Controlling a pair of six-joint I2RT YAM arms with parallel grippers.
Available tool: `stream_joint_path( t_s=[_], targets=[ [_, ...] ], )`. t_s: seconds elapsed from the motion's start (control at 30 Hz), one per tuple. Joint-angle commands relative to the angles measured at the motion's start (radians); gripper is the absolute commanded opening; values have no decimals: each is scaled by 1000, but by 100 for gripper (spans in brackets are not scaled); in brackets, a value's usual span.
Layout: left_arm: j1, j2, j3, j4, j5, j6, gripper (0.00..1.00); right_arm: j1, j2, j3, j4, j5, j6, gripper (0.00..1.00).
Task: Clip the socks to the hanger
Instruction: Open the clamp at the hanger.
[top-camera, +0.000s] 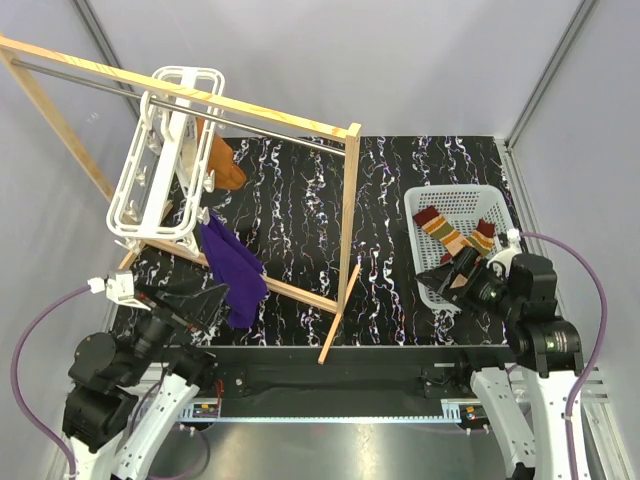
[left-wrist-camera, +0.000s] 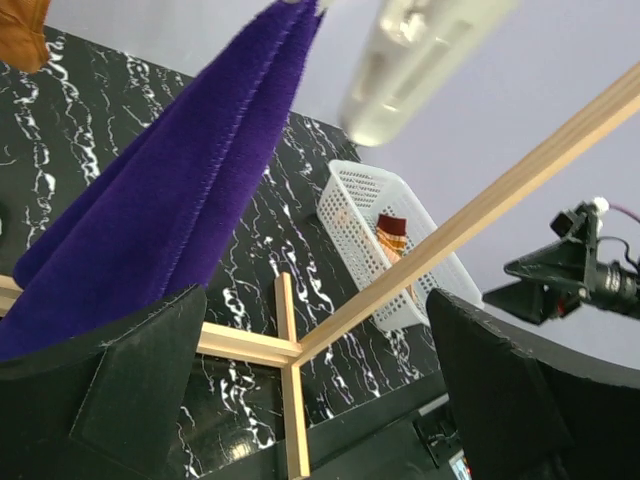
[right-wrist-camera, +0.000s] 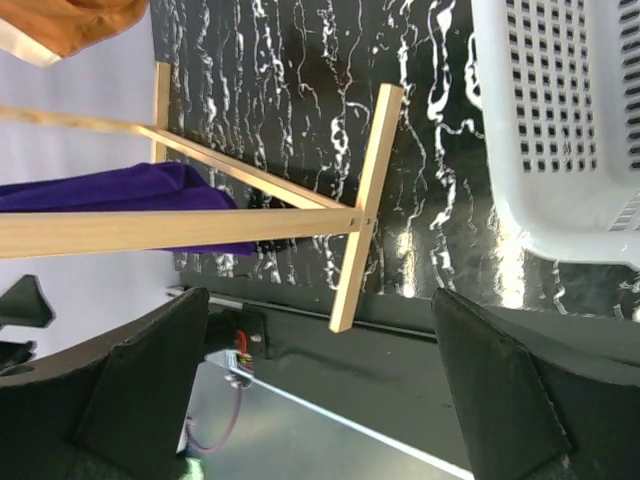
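Note:
The striped socks (top-camera: 452, 232) lie in a white basket (top-camera: 500, 205) at the right; a piece of one shows in the left wrist view (left-wrist-camera: 390, 226). The white hanger (top-camera: 160, 165) hangs tilted from the wooden rack's rod at the back left, with a purple cloth (top-camera: 232, 268) and an orange cloth (top-camera: 224, 160) clipped on it. My right gripper (top-camera: 447, 272) is open and empty over the basket's near edge, just short of the socks; its jaws stand wide apart in its wrist view (right-wrist-camera: 320, 400). My left gripper (top-camera: 212, 303) is open and empty beside the purple cloth (left-wrist-camera: 170, 200).
The wooden rack (top-camera: 348, 200) stands across the left and middle of the table, its foot bars (right-wrist-camera: 365, 200) on the black marbled surface. A blurred hanger peg (left-wrist-camera: 410, 70) dangles close above the left wrist camera. The basket wall (right-wrist-camera: 560, 130) is at the right wrist's upper right.

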Motion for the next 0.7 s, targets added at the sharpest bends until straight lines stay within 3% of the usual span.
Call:
stream_joint_path(
  t_s=[0.0, 0.23, 0.5, 0.67],
  targets=[
    [-4, -95, 40, -13, 74, 31, 99, -4, 69, 73, -25, -15, -148, 100],
    [-6, -140, 87, -24, 68, 74, 99, -4, 167, 264, -91, -101, -305, 100],
    [-6, -13, 86, -58, 80, 74, 96, 11, 263, 374, -36, -316, -276, 100],
    [-4, 107, 50, -7, 175, 45, 95, 178, 335, 376, -9, -182, -261, 100]
  ],
)
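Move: Ahead of the left hand by about 10 cm, some 4 cm left and 5 cm higher, is the open clamp at the hanger's near end. The purple sock hangs roughly 6 cm beyond that clamp, its middle well lower; the frame's right post stands about 19 cm ahead of the left hand and 20 cm to its right. From the right hand the clamp is about 45 cm left, 4 cm ahead and 12 cm higher; the basket lies some 20 cm ahead, 8 cm right and 18 cm below. Rising about 8 cm from beside the basket, the empty right hand then swings some 4 cm left towards the hanger, turning roughly 25 degrees counter-clockwise with fingers still wide open. The left hand, also open, backs about 2 cm away from the near clamp and lifts 1 cm, then just begins to come forward and right again. ##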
